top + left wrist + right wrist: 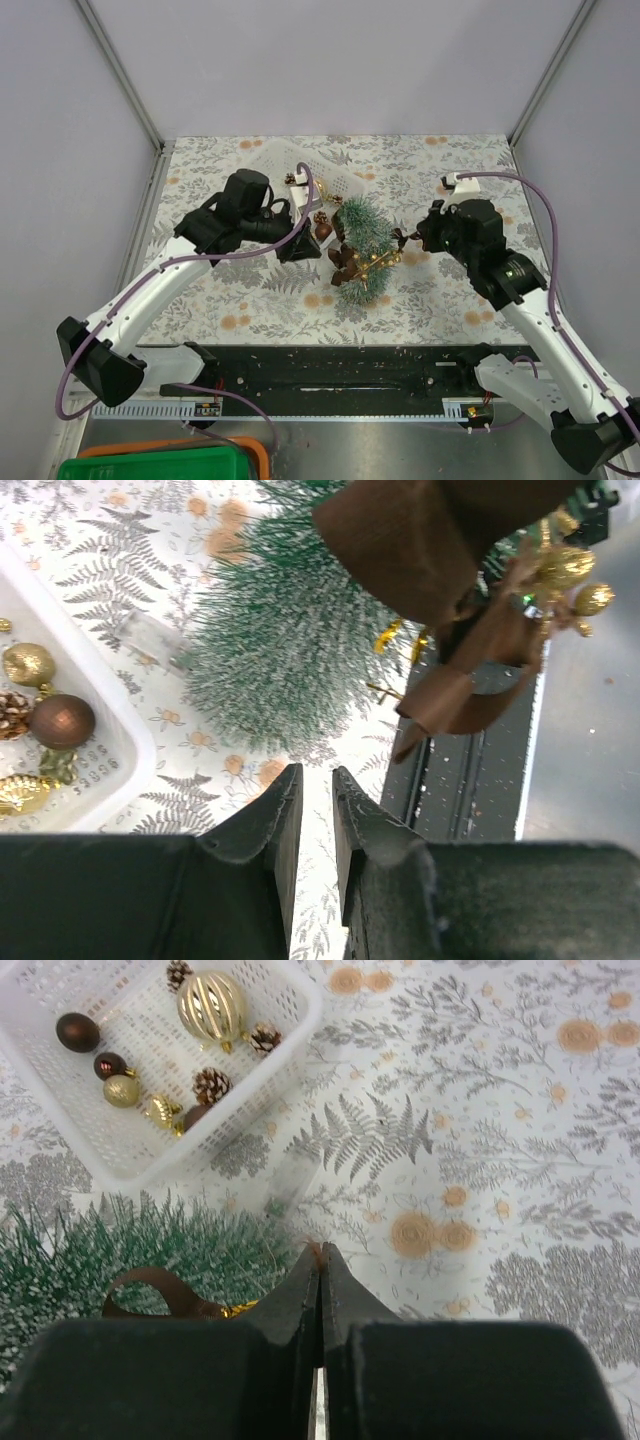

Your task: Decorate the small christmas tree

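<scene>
The small christmas tree [362,232], frosted green, sits mid-table; I cannot tell whether it is upright or tilted. A brown ribbon bow [345,262] with a gold berry spray [383,260] rests against it. The bow [430,550] also fills the top of the left wrist view, over the tree [270,660]. My left gripper [308,252] [317,780] hangs just left of the tree, jaws a narrow gap apart with only tablecloth between them. My right gripper [408,240] [319,1252] is at the tree's right, shut, with a frayed brown ribbon end pinched at its tips.
A white basket [268,160] [290,1020] behind the tree holds brown and gold baubles and pine cones. A clear plastic piece [290,1185] lies between the tree [120,1250] and the basket. The black rail [320,375] runs along the near edge.
</scene>
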{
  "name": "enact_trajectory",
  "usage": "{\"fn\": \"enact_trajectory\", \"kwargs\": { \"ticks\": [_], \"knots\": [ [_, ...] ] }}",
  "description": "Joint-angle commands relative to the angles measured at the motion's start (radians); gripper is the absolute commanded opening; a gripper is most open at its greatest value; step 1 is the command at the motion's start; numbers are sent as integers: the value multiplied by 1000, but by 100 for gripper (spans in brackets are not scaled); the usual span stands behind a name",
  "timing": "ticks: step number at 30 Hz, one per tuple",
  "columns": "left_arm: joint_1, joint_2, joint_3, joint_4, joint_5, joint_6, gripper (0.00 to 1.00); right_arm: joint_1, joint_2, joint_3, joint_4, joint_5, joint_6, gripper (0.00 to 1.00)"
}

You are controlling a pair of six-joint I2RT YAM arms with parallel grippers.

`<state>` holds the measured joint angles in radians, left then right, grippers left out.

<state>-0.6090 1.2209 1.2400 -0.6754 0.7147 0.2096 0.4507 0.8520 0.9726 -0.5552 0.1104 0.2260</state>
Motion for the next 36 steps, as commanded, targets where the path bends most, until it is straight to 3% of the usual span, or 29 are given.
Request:
{"fn": "enact_trajectory", "kwargs": {
  "ticks": [1, 4, 7, 11, 17, 20, 23, 30, 36],
  "knots": [
    [-3, 32, 55, 99, -64, -10, 23, -3, 33, -11, 243, -35, -45, 0],
    [-2, 51, 64, 115, -64, -7, 28, -3, 33, -69, 380, -80, -59, 0],
    [-2, 69, 70, 131, -70, 10, 42, -3, 27, -135, 501, -142, -65, 1],
    [-2, 89, 84, 142, -67, 13, 48, -3, 44, -175, 544, -199, -36, 6],
    [-6, 123, 113, 151, -61, 10, 50, -1, 61, -228, 590, -284, 64, 22],
    [-6, 126, 131, 151, -63, 13, 50, -3, 53, -267, 601, -288, 102, 39],
    [-6, 127, 154, 132, -61, 17, 51, -3, 48, -264, 566, -273, 107, 55],
    [0, 108, 194, 93, -73, 4, 53, -3, 41, -172, 393, -147, 90, 76],
    [8, 103, 210, 71, -119, -6, 53, -3, 35, -84, 243, -71, 90, 80]
  ]
}}
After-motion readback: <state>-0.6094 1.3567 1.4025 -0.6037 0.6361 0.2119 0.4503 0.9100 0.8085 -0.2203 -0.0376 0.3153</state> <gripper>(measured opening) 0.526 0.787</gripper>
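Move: The garland's right end is already pinched in the shut right fingers. The tree it goes onto has its middle about 10 cm left of that hand, 2 cm back and some 10 cm below; the basket lies about 22 cm left, 14 cm ahead and 20 cm lower. From the left hand, which is empty, the tree is about 10 cm to the right, level front to back and some 10 cm below, with the garland's loose left loops 6 cm right and 3 cm back. The garland's end is carried by the right hand forward and then left, about 6 cm leftward, in against the tree's right side; the hand then sinks some 3 cm while its fingers open wide, ending the pinch, and edges back right by 2 cm. Meanwhile the empty left hand goes about 5 cm forward beside the tree, then rises a little, its fingers opening to about half. ##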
